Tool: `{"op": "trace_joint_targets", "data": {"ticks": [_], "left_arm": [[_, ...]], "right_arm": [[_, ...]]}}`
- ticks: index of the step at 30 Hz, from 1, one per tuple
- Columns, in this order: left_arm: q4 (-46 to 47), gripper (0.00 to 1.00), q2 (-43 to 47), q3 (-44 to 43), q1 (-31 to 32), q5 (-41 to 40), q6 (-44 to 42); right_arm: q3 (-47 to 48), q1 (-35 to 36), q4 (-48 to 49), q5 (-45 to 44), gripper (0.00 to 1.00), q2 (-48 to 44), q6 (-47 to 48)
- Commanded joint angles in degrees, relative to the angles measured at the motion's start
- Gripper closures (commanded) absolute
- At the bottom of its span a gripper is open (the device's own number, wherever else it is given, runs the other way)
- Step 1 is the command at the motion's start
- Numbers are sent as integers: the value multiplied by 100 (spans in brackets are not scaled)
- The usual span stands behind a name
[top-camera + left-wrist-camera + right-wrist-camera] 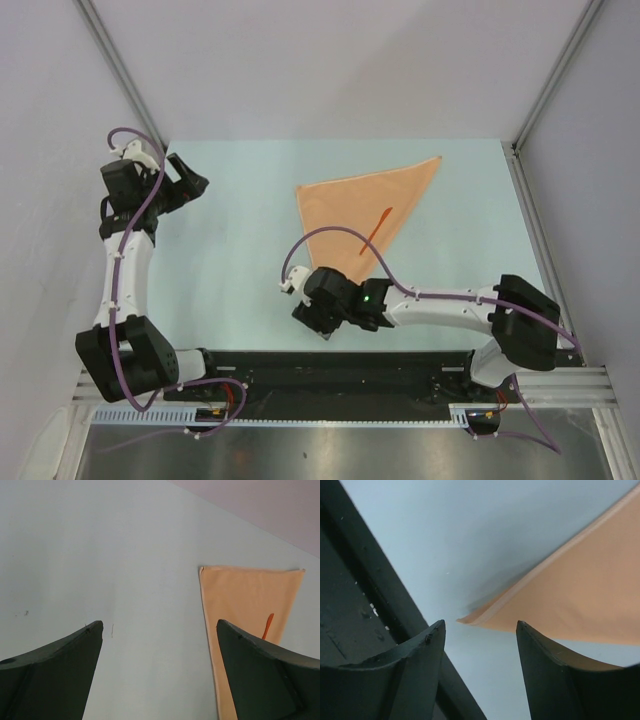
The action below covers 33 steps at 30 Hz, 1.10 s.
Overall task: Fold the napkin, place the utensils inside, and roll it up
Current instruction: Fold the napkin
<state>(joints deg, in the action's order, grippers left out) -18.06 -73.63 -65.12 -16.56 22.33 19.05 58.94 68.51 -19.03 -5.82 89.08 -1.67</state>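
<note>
The peach-orange napkin point(355, 205) lies folded into a triangle on the pale table, its long edge toward the front right. An orange-red utensil point(377, 228) rests on the napkin's right half and also shows as a short stick point(268, 625) in the left wrist view. My right gripper point(318, 325) hovers low by the napkin's near corner. In its wrist view the gripper point(480, 625) is open with only bare table in the gap, and the layered corner of the napkin point(580, 595) lies just past the tips. My left gripper point(195, 180) stands wide open at the far left, well away from the napkin point(245, 600).
The black base rail point(330, 375) runs along the table's near edge, close behind the right gripper, and shows as a dark bar point(350, 595) in the right wrist view. Grey walls and metal frame posts point(555, 80) enclose the table.
</note>
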Motion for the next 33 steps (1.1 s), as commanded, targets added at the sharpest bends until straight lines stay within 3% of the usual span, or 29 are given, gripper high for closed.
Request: {"op": "trace_joint_targets", "data": {"ticks": [1, 21, 33], "left_arm": [[198, 0, 32, 35, -58, 176, 81], [189, 0, -29, 35, -58, 176, 81], [207, 0, -55, 35, -58, 219, 99]], "right_arm": [[-40, 355, -75, 99, 34, 232, 387], [-128, 549, 83, -376, 33, 760, 343], [-199, 549, 294, -498, 41, 1015, 422]]}}
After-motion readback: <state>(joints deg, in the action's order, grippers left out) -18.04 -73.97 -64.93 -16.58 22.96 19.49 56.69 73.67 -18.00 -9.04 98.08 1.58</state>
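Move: My right hand is going for the napkin's near corner, which lies about 8 cm below it, some 2 cm back and level with it sideways. The red utensil lies on the napkin about 27 cm ahead of this hand and 15 cm to its right, and the table's near edge runs about 7 cm straight behind the hand. From my idle left hand, that same corner is roughly 25 cm back, 31 cm to the right and 24 cm down. With the fingers still parted and empty, I bring my right hand back about 3 cm while it starts to sink, then lower it nearly straight down onto the napkin's near corner, some 6.5 cm in all. The wrist tilts about 10 degrees so the fingers point more steeply down, straddling the corner, and the outer fingertip comes to touch the folded edge. ##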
